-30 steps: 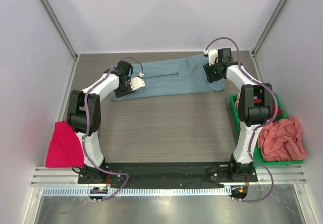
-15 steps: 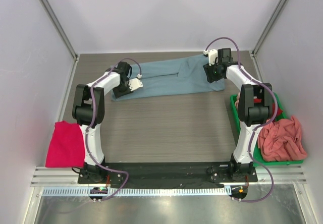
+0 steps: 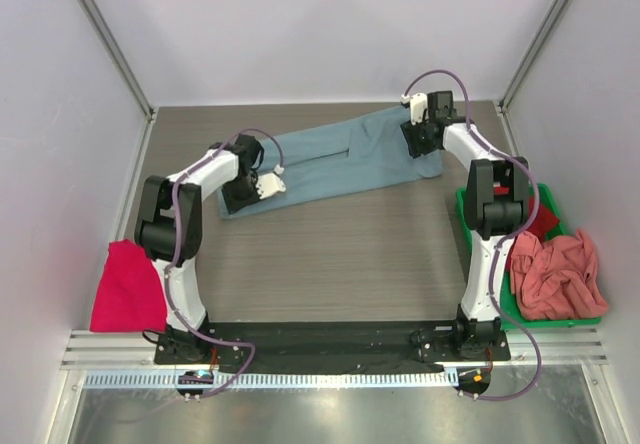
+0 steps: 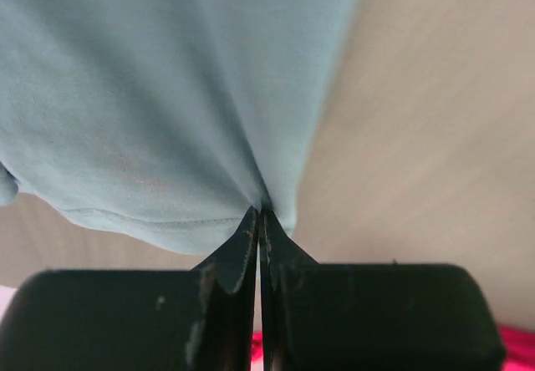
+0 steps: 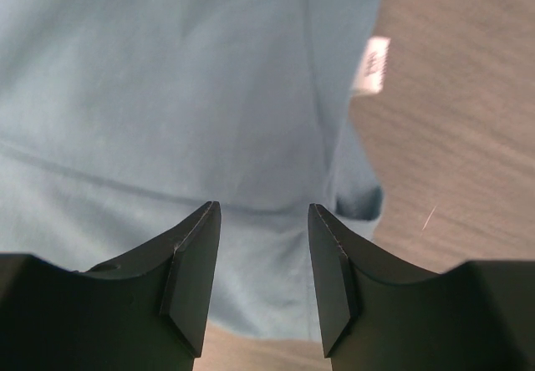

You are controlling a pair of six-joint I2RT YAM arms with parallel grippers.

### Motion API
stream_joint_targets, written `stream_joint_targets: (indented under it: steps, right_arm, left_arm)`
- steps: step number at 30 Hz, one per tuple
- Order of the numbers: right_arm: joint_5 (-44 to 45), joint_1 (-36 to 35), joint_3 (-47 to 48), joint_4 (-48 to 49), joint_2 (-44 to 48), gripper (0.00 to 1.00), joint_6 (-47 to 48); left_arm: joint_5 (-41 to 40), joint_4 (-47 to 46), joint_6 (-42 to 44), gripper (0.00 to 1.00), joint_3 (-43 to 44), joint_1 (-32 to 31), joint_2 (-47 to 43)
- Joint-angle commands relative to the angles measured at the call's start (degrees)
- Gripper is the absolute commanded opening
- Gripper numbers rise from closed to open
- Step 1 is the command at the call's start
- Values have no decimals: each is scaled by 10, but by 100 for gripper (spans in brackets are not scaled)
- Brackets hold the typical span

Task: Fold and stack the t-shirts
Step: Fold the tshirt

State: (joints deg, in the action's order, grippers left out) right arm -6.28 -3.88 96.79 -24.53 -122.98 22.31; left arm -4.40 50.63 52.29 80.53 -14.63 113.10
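Note:
A dusty grey-blue t-shirt lies stretched out flat across the back of the table. My left gripper is at its left end. In the left wrist view that gripper is shut on a pinch of the blue t-shirt near the hem. My right gripper hovers over the shirt's right end. In the right wrist view it stands open with the blue cloth below the fingers and nothing gripped. A folded magenta-pink t-shirt lies at the near left.
A green bin stands at the right edge and holds a crumpled salmon-pink shirt and a red one. A white label shows at the blue shirt's edge. Walls close the table on three sides.
My left gripper has closed on the shirt's left end and drawn it slightly nearer. The shirt now lies more slanted. My right gripper shifted a little toward the back, still open.

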Motion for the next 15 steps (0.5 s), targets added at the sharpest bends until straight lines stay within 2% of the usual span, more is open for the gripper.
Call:
stream_joint_targets:
  steps: [1, 5, 9, 15]
  right_arm:
    - [20, 3, 59, 20, -23, 52, -5]
    - [21, 2, 106, 26, -57, 52, -12]
    - [-13, 0, 158, 29, -81, 52, -26]
    - [-59, -29, 236, 29, -113, 52, -48]
  left_arm:
    - [42, 112, -14, 0, -26, -28, -64]
    - [102, 189, -21, 0, -54, -66, -109]
    - [141, 250, -32, 0, -74, -134, -131]
    - [213, 300, -74, 0, -48, -227, -111]
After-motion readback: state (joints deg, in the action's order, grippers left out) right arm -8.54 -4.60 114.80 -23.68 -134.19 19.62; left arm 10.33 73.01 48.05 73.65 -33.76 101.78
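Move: The left hand already grips the blue t-shirt's near left corner, close to the table. The bare patch it is taken to lies about 17 cm back and 9 cm right. The red cloth is some 25 cm back and 32 cm left of this hand, and the shirt's middle about 15 cm ahead and 32 cm right. From the open right hand, the shirt's far right corner is roughly 13 cm ahead, 3 cm left and 4 cm down. Left hand, still pinching, drags the t-shirt's corner back about 17 cm and right; right hand, open, advances 7 cm. ##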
